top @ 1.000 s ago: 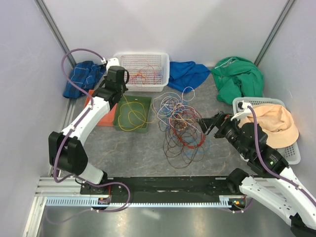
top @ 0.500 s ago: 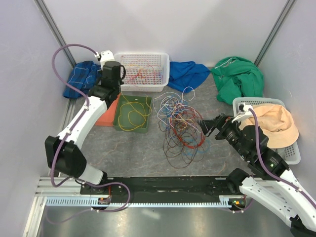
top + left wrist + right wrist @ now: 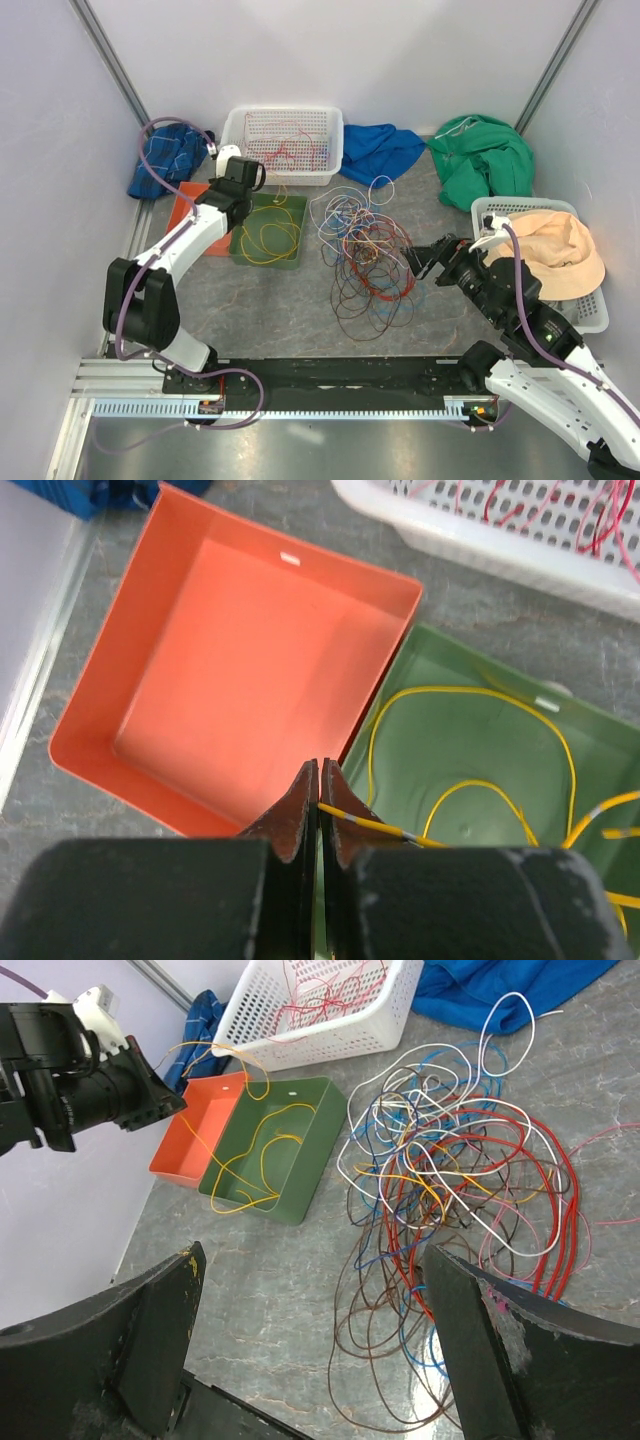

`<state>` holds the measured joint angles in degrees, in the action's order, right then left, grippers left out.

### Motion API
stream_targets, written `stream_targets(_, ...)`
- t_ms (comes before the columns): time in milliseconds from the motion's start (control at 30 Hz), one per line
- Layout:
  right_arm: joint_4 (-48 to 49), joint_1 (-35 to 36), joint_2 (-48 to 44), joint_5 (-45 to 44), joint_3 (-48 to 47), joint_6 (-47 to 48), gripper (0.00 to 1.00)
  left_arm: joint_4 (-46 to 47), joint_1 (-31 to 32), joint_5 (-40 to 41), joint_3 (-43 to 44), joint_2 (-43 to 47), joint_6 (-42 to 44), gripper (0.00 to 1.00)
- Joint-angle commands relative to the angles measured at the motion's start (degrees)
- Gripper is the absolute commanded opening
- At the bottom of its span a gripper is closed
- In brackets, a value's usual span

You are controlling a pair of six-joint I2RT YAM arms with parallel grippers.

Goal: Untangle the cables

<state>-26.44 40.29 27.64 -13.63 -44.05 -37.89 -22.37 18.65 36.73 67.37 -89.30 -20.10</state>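
Observation:
The cables (image 3: 365, 250) lie in a tangled heap of red, blue, white, brown and orange loops mid-table, and the right wrist view shows the same cables (image 3: 460, 1160). A yellow cable (image 3: 270, 235) coils in the green tray (image 3: 268, 262). My left gripper (image 3: 243, 185) hangs over the wall between the orange tray (image 3: 250, 660) and the green tray (image 3: 480, 750). That left gripper (image 3: 322, 780) is shut on the yellow cable (image 3: 372, 826). My right gripper (image 3: 415, 255) stands open at the heap's right edge. Nothing sits between the right gripper (image 3: 315, 1260) fingers.
A white basket (image 3: 285, 145) holding red cables stands behind the trays. Blue cloth (image 3: 378, 150) and green cloth (image 3: 482, 155) lie at the back. A second white basket (image 3: 592, 310) with a peach hat (image 3: 555, 250) is at the right. A plaid cloth (image 3: 170, 160) lies back left.
My left arm swung back left, then came forward and lower over the trays, still pinching the yellow cable. The right arm has barely moved.

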Motion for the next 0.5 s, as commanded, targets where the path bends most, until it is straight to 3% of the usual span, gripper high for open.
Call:
stream_targets(0,1.6,0.0,0.1,-0.5,1.1,-0.1,0.98,-2.8,0.4,-3.1,-1.1,4.1,-4.8,0.02)
stream_targets(200,2.1,0.1,0.8,-0.2,1.3,0.1,0.98,-13.6,1.8,-10.2,4.1,-1.7,-6.0,0.02)
stream_targets(400,2.3,0.1,1.1,-0.2,1.4,0.1,0.98,-21.4,2.2,-8.8,8.6,-5.2,-8.6,0.25)
stream_targets(433,2.4,0.1,0.9,-0.2,1.4,0.2,0.98,-21.9,2.2,-9.3,8.8,-5.1,-8.6,0.4)
stream_targets(467,2.3,0.1,1.0,-0.3,1.5,0.2,0.98,-22.8,2.2,-9.7,9.5,-5.0,-8.6,0.41)
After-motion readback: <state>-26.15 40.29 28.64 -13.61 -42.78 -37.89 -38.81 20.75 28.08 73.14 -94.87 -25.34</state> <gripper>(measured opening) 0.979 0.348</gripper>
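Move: My left hand, pinching the yellow cable, is above the seam between the two trays. The green box it is meant for has its middle about 8 cm to the right, 1 cm ahead and some 13 cm below. The orange tray is about 6 cm left and 3 cm ahead, and the white basket some 21 cm ahead and 9 cm right. From my right hand the green box lies roughly 19 cm ahead, 27 cm left and well below. I lower my left hand by about 4 cm while easing it back and to the right, some 3 cm each, in over the near left part of the green box, and tip the fingers about 15 degrees more steeply down. Only late on do I open them, about a third of the way, and let go of the yellow cable. ##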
